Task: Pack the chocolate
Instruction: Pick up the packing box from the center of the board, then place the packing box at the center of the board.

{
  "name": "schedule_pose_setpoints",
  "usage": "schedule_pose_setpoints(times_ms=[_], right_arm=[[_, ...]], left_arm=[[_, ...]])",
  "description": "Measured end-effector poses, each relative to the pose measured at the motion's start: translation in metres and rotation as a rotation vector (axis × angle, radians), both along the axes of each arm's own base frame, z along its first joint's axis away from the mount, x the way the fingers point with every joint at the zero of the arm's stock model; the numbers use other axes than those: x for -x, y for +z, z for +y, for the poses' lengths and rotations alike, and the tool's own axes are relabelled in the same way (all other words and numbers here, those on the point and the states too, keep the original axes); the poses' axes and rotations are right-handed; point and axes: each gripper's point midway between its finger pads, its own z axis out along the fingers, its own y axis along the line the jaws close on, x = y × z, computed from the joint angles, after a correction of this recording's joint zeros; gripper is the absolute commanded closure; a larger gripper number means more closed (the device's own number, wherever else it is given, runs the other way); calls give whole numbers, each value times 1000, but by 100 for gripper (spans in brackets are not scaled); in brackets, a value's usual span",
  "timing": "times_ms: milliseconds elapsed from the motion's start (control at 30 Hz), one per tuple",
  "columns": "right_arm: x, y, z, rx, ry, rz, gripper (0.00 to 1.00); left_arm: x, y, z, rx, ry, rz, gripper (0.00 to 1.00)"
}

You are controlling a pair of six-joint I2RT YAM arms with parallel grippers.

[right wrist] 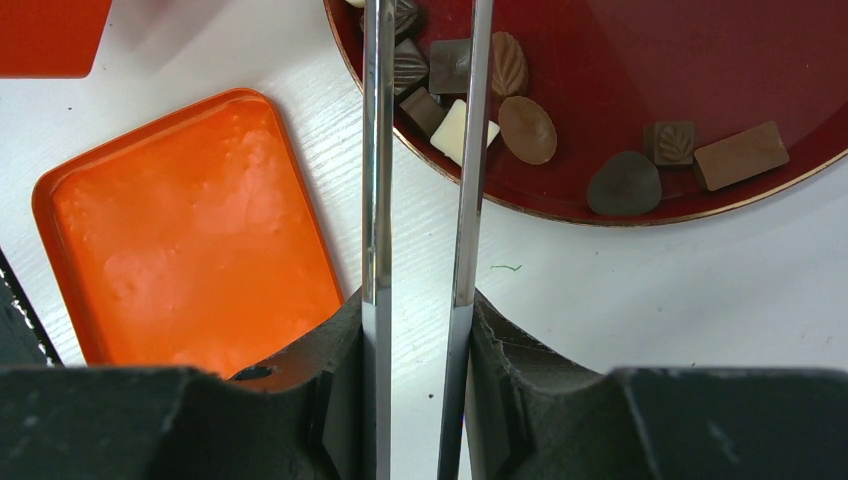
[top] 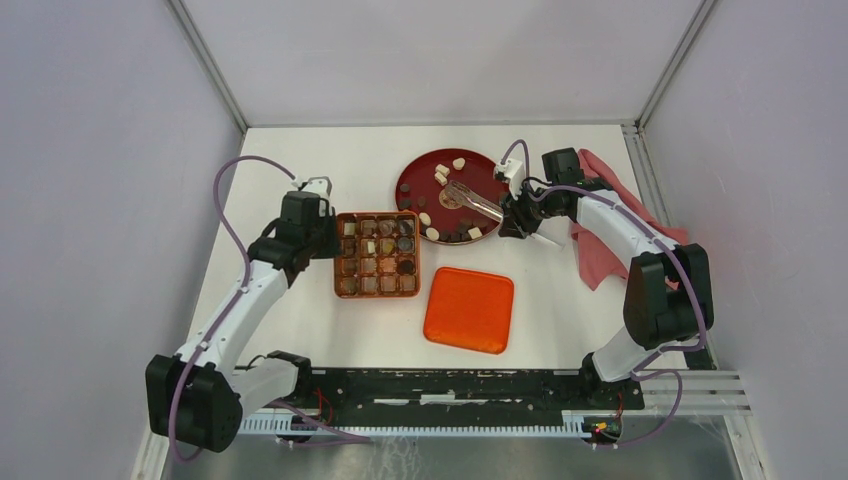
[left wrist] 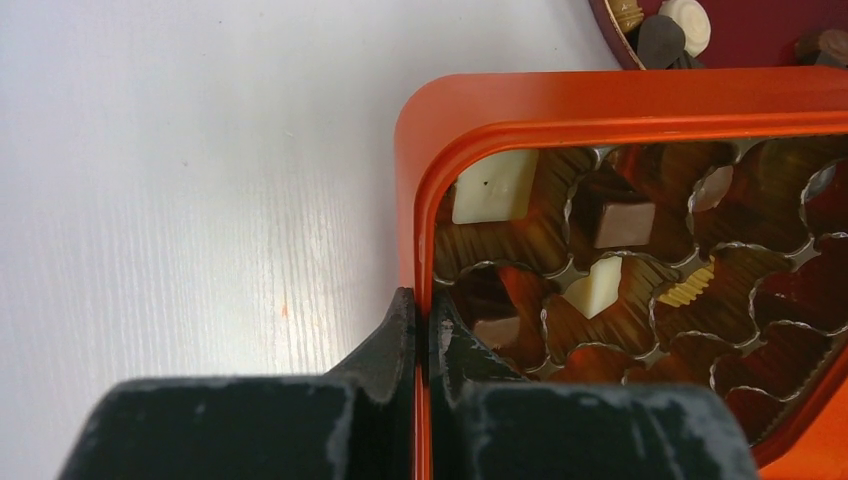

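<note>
The chocolate lies partly on a red plate (top: 413,178) (right wrist: 700,60), as small brown and cream pieces (top: 458,163) (right wrist: 527,129). More pieces (left wrist: 494,186) sit in the cups of an orange box (top: 377,296) (left wrist: 600,100). My left gripper (top: 330,232) (left wrist: 422,300) is shut on the box's left wall, one finger outside and one inside. My right gripper (top: 515,215) (right wrist: 418,300) is shut on metal tongs (top: 475,203) (right wrist: 378,150). The tongs reach over the plate with their arms apart; their tips run out of the right wrist view.
An orange lid (top: 469,309) (right wrist: 190,230) lies upside down in front of the plate, right of the box. A pink cloth (top: 600,255) lies at the right under the right arm. Grey walls enclose the table on three sides.
</note>
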Motion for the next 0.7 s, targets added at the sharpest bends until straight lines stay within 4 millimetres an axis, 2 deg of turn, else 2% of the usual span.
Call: schedule_pose_setpoints(times_ms=[100,333,533,700], right_arm=[[0,0,0,0,0,0,62],[0,0,0,0,0,-1,62],[0,0,0,1,0,0,62],[-1,-1,-1,7,-2,-2,62]], left_arm=[[-1,-5,-1,-2,-2,16,98],[0,-32,-1,-22,-5,113,98],[1,-37,-1,-28,-6,137,98],[1,-62,-1,-54,-4,243,98]])
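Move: The closed left fingers already hold the packing box by its left wall, raised and tilted. The patch of board under the box, where it is being lowered, is about 7 cm right, 3 cm back and some 12 cm below the left hand. The red plate is about 20 cm right and 11 cm ahead, the orange lid about 23 cm right and 10 cm back. From the right hand the patch is some 24 cm left, 7 cm back and 10 cm lower. Straight down in two short drops with a brief slackening between, the left hand lowers the box about 6 cm towards the board while its fingers tip some 15 degrees further downward. The fingers stay shut, keeping their pinch on the left wall a little short of the far-left corner. The right hand stays still with its tongs. ##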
